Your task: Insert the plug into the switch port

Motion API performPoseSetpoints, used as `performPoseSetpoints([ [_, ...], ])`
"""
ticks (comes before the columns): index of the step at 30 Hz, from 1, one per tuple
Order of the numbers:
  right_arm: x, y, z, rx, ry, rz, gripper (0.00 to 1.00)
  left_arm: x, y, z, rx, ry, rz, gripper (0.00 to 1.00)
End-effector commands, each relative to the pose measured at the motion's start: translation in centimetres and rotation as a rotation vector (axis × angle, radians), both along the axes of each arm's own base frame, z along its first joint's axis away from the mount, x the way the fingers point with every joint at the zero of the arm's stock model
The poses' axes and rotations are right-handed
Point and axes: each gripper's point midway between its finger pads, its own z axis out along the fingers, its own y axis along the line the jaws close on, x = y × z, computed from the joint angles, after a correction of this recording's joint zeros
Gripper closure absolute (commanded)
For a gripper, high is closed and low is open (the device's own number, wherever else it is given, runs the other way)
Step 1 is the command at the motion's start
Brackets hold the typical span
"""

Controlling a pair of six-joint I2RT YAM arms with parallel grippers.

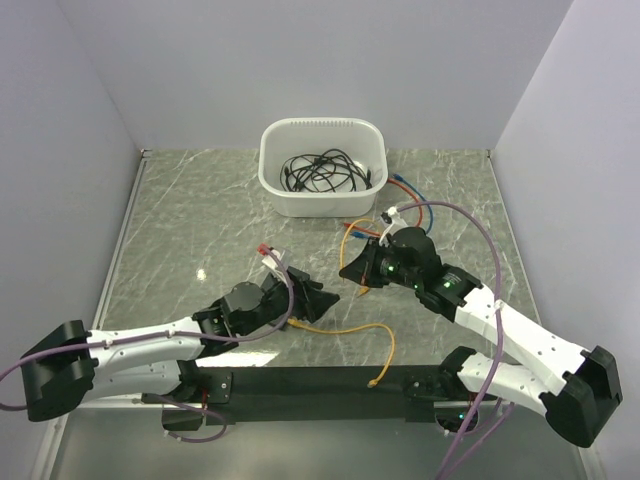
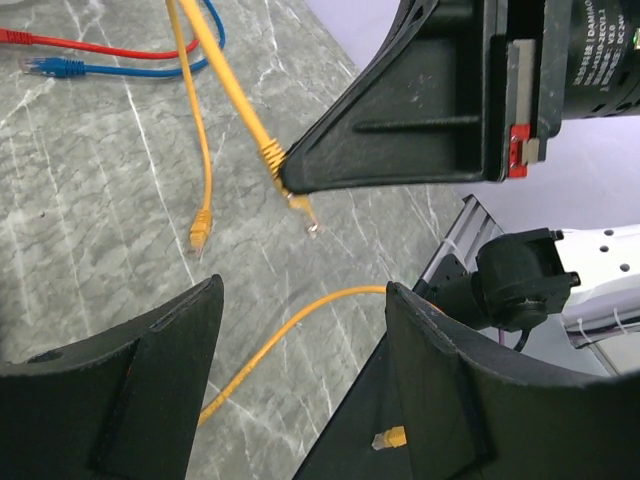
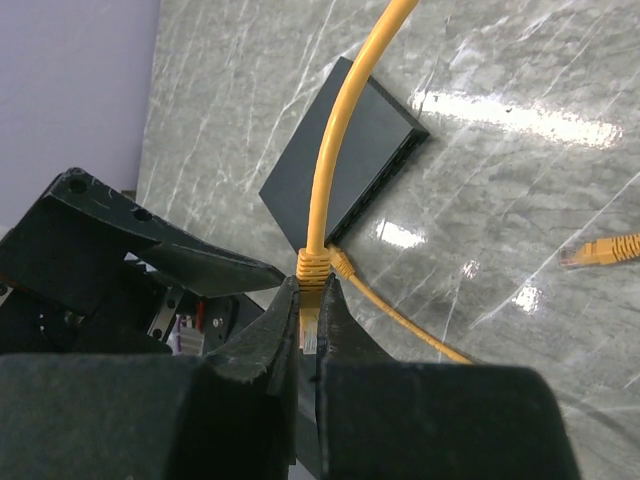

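My right gripper [image 3: 312,285] [image 1: 348,272] is shut on the orange plug [image 3: 310,322]. The plug's ribbed boot [image 3: 312,264] sticks out at the fingertips, and its cable arcs up and away over the table. Past those tips lies the flat black switch [image 3: 345,160], with its ports [image 3: 388,182] in a row along the right-hand long edge. The plug hangs apart from them. My left gripper [image 2: 305,290] [image 1: 318,298] stands open over the table with nothing between its fingers. It faces the right gripper [image 2: 285,180], which shows at the upper right of the left wrist view.
A white tub [image 1: 323,200] of black cables stands at the back. Another orange cable [image 1: 345,328] runs to the black base rail [image 1: 300,385], its end [image 2: 390,437] resting there. A loose orange plug [image 2: 202,230] [image 3: 600,250] lies nearby. Red and blue cables [image 2: 60,58] lie behind.
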Motion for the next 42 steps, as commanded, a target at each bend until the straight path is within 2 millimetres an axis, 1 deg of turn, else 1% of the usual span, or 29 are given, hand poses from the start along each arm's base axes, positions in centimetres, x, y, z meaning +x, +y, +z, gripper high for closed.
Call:
performPoseSetpoints([
  [1, 0.1, 0.9, 1.4, 0.033, -0.032, 0.019, 1.00, 0.6, -0.9, 3.0, -0.055, -0.061, 0.016, 0.28],
  [11, -0.4, 1.6, 1.7, 0.039, -0.033, 0.043, 1.00, 1.4, -2.2, 2.2, -0.009, -0.050, 0.044, 0.32],
  [13, -0.5, 1.7, 1.7, 0.037, -0.032, 0.050, 1.00, 1.5, -2.2, 1.9, -0.003, -0.050, 0.051, 0.33],
  [15, -0.6, 1.9, 1.6, 0.036, -0.026, 0.060, 1.00, 1.6, -2.1, 1.9, -0.003, -0.053, 0.062, 0.35],
  [16, -0.7, 2.0, 1.5, 0.032, -0.026, 0.063, 1.00, 1.7, -2.1, 1.9, 0.000, -0.054, 0.063, 0.39],
  [17, -0.8, 2.0, 1.5, 0.030, -0.023, 0.067, 1.00, 1.6, -2.1, 1.9, 0.003, -0.058, 0.063, 0.50],
  [18, -0.8, 2.1, 1.4, 0.030, -0.023, 0.067, 1.00, 1.7, -2.0, 1.8, 0.008, -0.057, 0.067, 0.55],
  [20, -0.9, 2.1, 1.4, 0.031, -0.022, 0.070, 1.00, 1.8, -2.1, 1.7, 0.010, -0.058, 0.070, 0.59],
  [29, -1.1, 2.5, 1.8, 0.032, -0.023, 0.080, 1.00, 1.7, -2.5, 1.3, 0.014, -0.050, 0.055, 0.52],
  [31, -1.1, 2.6, 1.9, 0.031, -0.026, 0.084, 1.00, 1.7, -2.5, 1.1, 0.016, -0.046, 0.055, 0.51],
  [34, -1.1, 2.6, 2.0, 0.033, -0.028, 0.082, 1.00, 1.8, -2.3, 1.1, 0.021, -0.048, 0.062, 0.58],
  [35, -1.1, 2.7, 2.0, 0.034, -0.027, 0.083, 1.00, 1.8, -2.3, 1.0, 0.024, -0.046, 0.067, 0.66],
  [37, -1.2, 2.9, 2.0, 0.037, -0.024, 0.090, 1.00, 1.8, -2.1, 1.0, 0.029, -0.050, 0.069, 0.74],
  [38, -1.3, 3.0, 2.1, 0.040, -0.022, 0.092, 1.00, 1.8, -2.0, 1.0, 0.030, -0.051, 0.071, 0.81],
  [42, -1.6, 3.7, 2.1, 0.047, -0.017, 0.115, 1.00, 1.8, -1.5, 1.3, 0.031, -0.063, 0.083, 0.92],
])
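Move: Ahead and to the right of the open left hand, about 3 cm each way and nearly level with it, is the plug, already pinched in the right fingers. From the right hand, the left fingers are some 4 cm back and 4 cm to the left. The switch lies on the table about 4 cm ahead of the left hand, 10 cm to its left and 17 cm below; a loose yellow plug lies 5 cm ahead, 9 cm right, equally low. Bringing the two hands together in the air: the left eases right, forward and down, about 2.5 cm in all, while the right carries the plug some 2 cm left and back, sinking slightly. The left fingers close partway, pause, then shut on the plug's protruding end just past the right fingertips, which keep their hold. ##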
